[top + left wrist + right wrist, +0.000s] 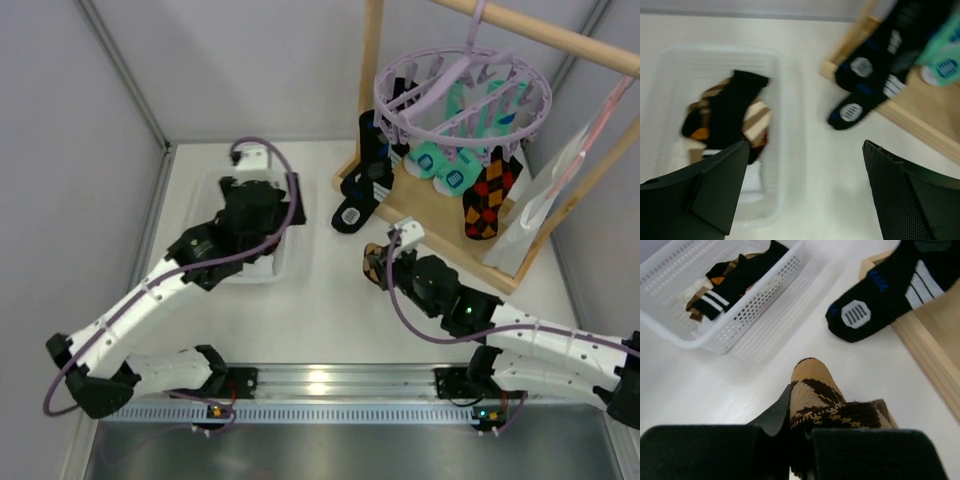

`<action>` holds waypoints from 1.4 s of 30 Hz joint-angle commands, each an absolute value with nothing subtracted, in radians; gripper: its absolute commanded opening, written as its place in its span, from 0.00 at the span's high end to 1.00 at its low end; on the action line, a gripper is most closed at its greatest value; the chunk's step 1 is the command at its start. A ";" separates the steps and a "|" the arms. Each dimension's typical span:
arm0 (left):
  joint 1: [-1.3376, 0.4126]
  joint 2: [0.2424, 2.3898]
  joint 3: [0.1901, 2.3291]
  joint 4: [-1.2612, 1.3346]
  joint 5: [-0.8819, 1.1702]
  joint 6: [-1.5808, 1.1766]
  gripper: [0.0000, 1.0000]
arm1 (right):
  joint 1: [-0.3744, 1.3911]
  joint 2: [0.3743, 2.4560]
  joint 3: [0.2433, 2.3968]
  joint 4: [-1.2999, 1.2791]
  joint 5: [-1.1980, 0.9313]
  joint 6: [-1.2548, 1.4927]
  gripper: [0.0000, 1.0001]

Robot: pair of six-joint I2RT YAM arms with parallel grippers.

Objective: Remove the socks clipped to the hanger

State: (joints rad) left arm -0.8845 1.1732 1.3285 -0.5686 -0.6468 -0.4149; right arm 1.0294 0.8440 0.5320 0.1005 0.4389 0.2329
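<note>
The lavender hanger [462, 95] hangs from the wooden rack's bar. Clipped under it are black socks with white stripes [365, 180], mint-teal socks [440, 165] and an orange-and-black argyle sock [487, 200]. My left gripper [262, 200] hovers over the white basket [285, 265]. In its wrist view the left gripper [805, 190] is wide open and empty, with dropped socks [730, 115] lying in the basket [670, 65]. My right gripper [385, 262] is well above the table, shut on a tan-and-brown argyle sock [825, 395]. The black socks [860, 95] dangle above the table.
The wooden rack [372, 70] stands at the back right on a wooden base [500, 262]. A pale hanger with a white cloth [560, 180] hangs on its right side. The basket [740, 325] lies left of my right gripper [800, 430]. Grey walls close in the table.
</note>
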 commanded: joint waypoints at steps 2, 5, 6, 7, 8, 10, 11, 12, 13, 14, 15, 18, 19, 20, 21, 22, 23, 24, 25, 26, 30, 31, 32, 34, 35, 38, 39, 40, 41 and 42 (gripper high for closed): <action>-0.657 1.062 1.272 -0.837 -0.745 -0.545 0.02 | 1.020 1.052 0.771 0.063 0.227 0.140 1.00; -0.488 0.977 1.256 -0.923 -0.764 -0.519 0.02 | 1.005 1.256 0.974 0.023 0.098 0.094 1.00; -0.450 0.951 1.235 -0.926 -0.770 -0.508 0.02 | 1.003 1.313 1.035 0.006 0.063 0.081 1.00; -0.387 0.889 1.220 -0.927 -0.784 -0.503 0.02 | 1.003 1.425 1.158 0.002 0.046 0.063 1.00; -0.364 0.856 1.204 -0.925 -0.799 -0.508 0.02 | 1.002 1.483 1.222 -0.030 0.026 0.057 1.00; -0.341 0.784 1.169 -0.920 -0.824 -0.517 0.02 | 0.994 1.646 1.402 -0.054 -0.058 0.052 1.00; -0.341 0.764 1.160 -0.920 -0.845 -0.532 0.02 | 0.991 1.704 1.467 -0.069 -0.080 0.049 1.00; -0.341 0.731 1.145 -0.920 -0.851 -0.535 0.02 | 0.989 1.762 1.536 -0.110 -0.107 0.045 1.00; -0.341 0.713 1.140 -0.920 -0.856 -0.541 0.02 | 0.989 1.875 1.678 -0.144 -0.118 0.032 1.00; -0.341 0.698 1.135 -0.919 -0.873 -0.541 0.02 | 0.991 1.929 1.748 -0.170 -0.120 0.031 1.00; -0.339 0.669 1.132 -0.920 -0.877 -0.540 0.02 | 0.989 2.024 1.875 -0.220 -0.114 0.028 1.00; -0.339 0.612 1.131 -0.919 -0.877 -0.517 0.02 | 0.986 2.132 2.023 -0.261 -0.100 0.032 0.66; -0.341 0.601 1.129 -0.920 -0.877 -0.509 0.02 | 0.986 2.140 2.039 -0.265 -0.103 0.035 0.54; -0.341 0.594 1.127 -0.919 -0.873 -0.506 0.02 | 0.983 2.141 2.045 -0.262 -0.106 0.038 0.41; -0.344 0.577 1.114 -0.919 -0.844 -0.506 0.02 | 0.980 2.135 2.046 -0.256 -0.104 0.043 0.17; -0.345 0.575 1.106 -0.916 -0.830 -0.511 0.02 | 0.980 2.114 2.037 -0.253 -0.100 0.044 0.13; -0.345 0.574 1.097 -0.913 -0.810 -0.515 0.02 | 0.980 2.097 2.028 -0.250 -0.094 0.044 0.12; -0.345 0.574 1.080 -0.904 -0.766 -0.514 0.02 | 0.976 2.051 1.988 -0.247 -0.075 0.043 0.10; -0.345 0.575 1.069 -0.882 -0.735 -0.502 0.02 | 0.974 2.021 1.958 -0.236 -0.058 0.044 0.10; -0.345 0.577 1.060 -0.865 -0.695 -0.489 0.02 | 0.968 1.985 1.916 -0.226 -0.042 0.046 0.10; -0.344 0.589 0.991 -0.769 -0.439 -0.442 0.02 | 0.939 1.698 1.537 -0.121 0.058 0.096 0.10; -0.345 0.592 0.979 -0.743 -0.334 -0.419 0.02 | 0.934 1.645 1.472 -0.109 0.073 0.106 0.10; -0.345 0.597 0.959 -0.700 -0.283 -0.408 0.02 | 0.931 1.596 1.409 -0.097 0.093 0.115 0.10; -0.344 0.626 0.953 -0.664 -0.180 -0.406 0.02 | 0.928 1.442 1.229 -0.095 0.170 0.143 0.09; -0.345 0.636 0.950 -0.648 -0.082 -0.411 0.02 | 0.928 1.390 1.171 -0.097 0.204 0.155 0.09; -0.345 0.681 0.937 -0.556 0.149 -0.429 0.02 | 0.907 1.189 0.971 -0.110 0.296 0.199 0.08; -0.345 0.705 0.936 -0.536 0.190 -0.431 0.02 | 0.884 1.113 0.898 -0.121 0.329 0.222 0.08; -0.345 0.719 0.940 -0.507 0.221 -0.433 0.02 | 0.870 1.080 0.867 -0.142 0.337 0.239 0.08; -0.344 0.735 0.956 -0.497 0.273 -0.434 0.02 | 0.849 1.048 0.838 -0.162 0.348 0.264 0.09; -0.345 0.779 0.968 -0.492 0.288 -0.437 0.02 | 0.813 0.987 0.783 -0.173 0.398 0.303 0.09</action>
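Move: The right gripper already grips the brown argyle sock. The white basket's middle lies about 31 cm to that gripper's left, 11 cm farther out and 16 cm lower. The toe of the hanging black sock is some 16 cm ahead of it, 6 cm left and 10 cm down. From the empty, open left gripper the basket lies roughly 11 cm left, 5 cm ahead and 28 cm down. Swing the right gripper, still shut on the argyle sock, about 30 cm left and 10 cm forward to the basket, turning it some 30 degrees counter-clockwise. Open wide there to let the sock go, then bring the open gripper back right nearly as far. Meanwhile sweep the open left gripper about 26 cm left and 10 cm back, then return it some 17 cm right, sinking about 6 cm. ##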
